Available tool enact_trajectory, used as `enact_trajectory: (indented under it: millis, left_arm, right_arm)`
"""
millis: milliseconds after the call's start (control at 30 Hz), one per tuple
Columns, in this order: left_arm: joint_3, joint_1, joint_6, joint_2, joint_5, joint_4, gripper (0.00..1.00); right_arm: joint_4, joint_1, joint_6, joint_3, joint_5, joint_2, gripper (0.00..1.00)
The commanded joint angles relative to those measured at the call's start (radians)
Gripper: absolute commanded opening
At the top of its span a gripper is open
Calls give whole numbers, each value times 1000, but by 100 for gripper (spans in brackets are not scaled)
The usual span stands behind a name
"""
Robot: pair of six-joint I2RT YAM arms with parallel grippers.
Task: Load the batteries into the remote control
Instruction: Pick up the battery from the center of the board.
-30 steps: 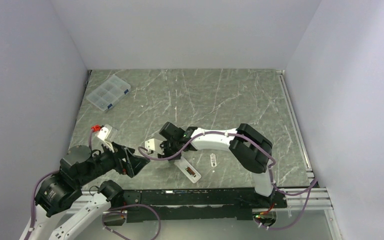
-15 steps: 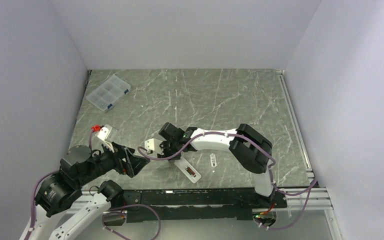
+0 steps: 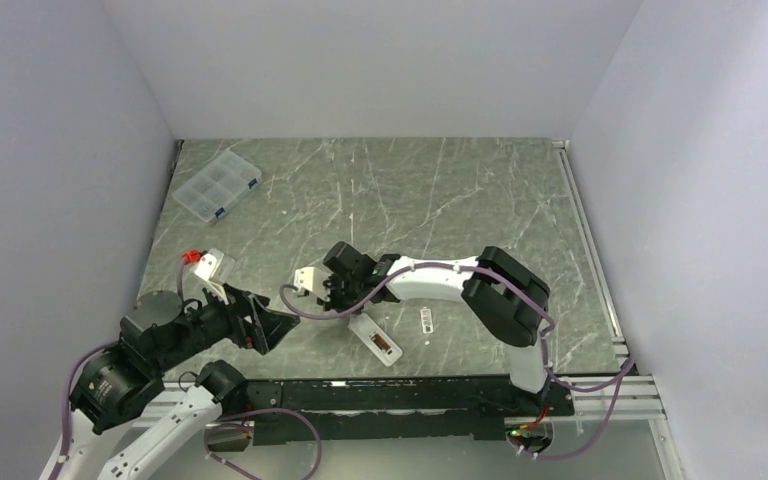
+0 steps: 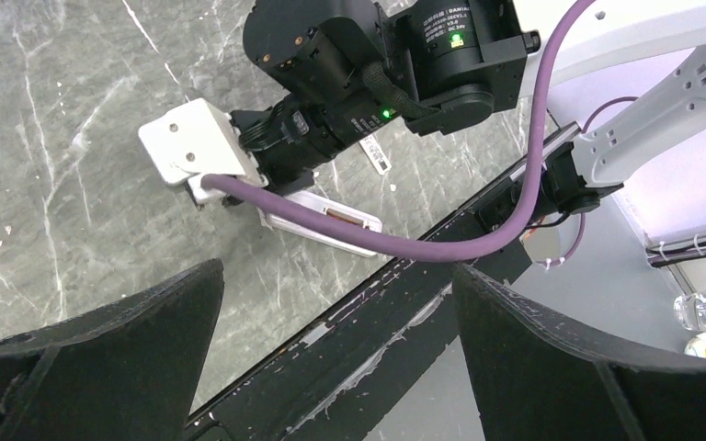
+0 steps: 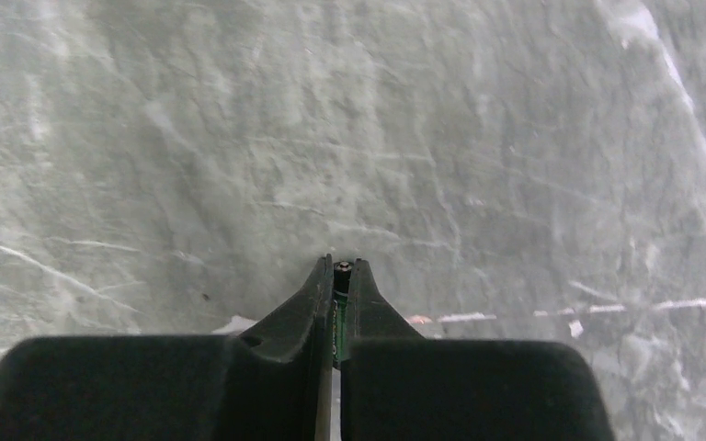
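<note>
A dark green battery (image 5: 339,308) stands pinched between the fingers of my right gripper (image 5: 341,268), which is shut on it; its metal end shows at the fingertips, just above the marbled table. From above, the right gripper (image 3: 337,297) hangs just left of the remote control (image 3: 375,339), which lies back up with its reddish-brown recess showing. The left wrist view also has the remote control (image 4: 317,220), partly behind a purple cable. My left gripper (image 3: 282,326) is held high at the near left, and its jaws (image 4: 335,276) are open and empty.
A small white flat cover piece (image 3: 426,320) lies right of the remote. A clear compartment box with blue clips (image 3: 217,184) sits at the far left corner. The black base rail (image 3: 410,392) runs along the near edge. White walls close in three sides.
My right gripper has closed tight on the battery and shifted slightly up and away from the remote. The left arm has not moved.
</note>
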Motion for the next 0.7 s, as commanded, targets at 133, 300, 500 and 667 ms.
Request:
enact_trajectory:
  millis: [133,300,500,667]
  left_arm:
    - [1,5,8,-14,-18,45,99]
    - [7,6,2,-2,-29,43,99]
    - [22,5,-7,56,-43,39,99]
    - [18,6,-34,124,-52,60,99]
  right_arm:
    - [107,-50,92,-81,41,-128,0]
    - [161,-59,131,-153,70,-214,0]
    - [198,-62,224,-234,124,-346,0]
    - [225,-62,345,-313,149,-481,0]
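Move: The remote control's open battery compartment, where the held battery is to go, lies roughly 10 cm back and 10 cm to the right of the right hand, about level with it. The remote's far end is nearer, some 4 cm back and 4 cm right. The battery cover lies about 5 cm back and 19 cm right. From the left hand the compartment is some 15 cm right, 2 cm ahead and 26 cm below. The battery, still pinched between the right hand's closed fingertips, is first carried low over the table, right and slightly forward, then raised steeply, about 8 cm in all and some 5 cm to the right. The wrist turns about 20 degrees on the way, swinging clockwise while the fingers tip up out of their steep downward slant. ##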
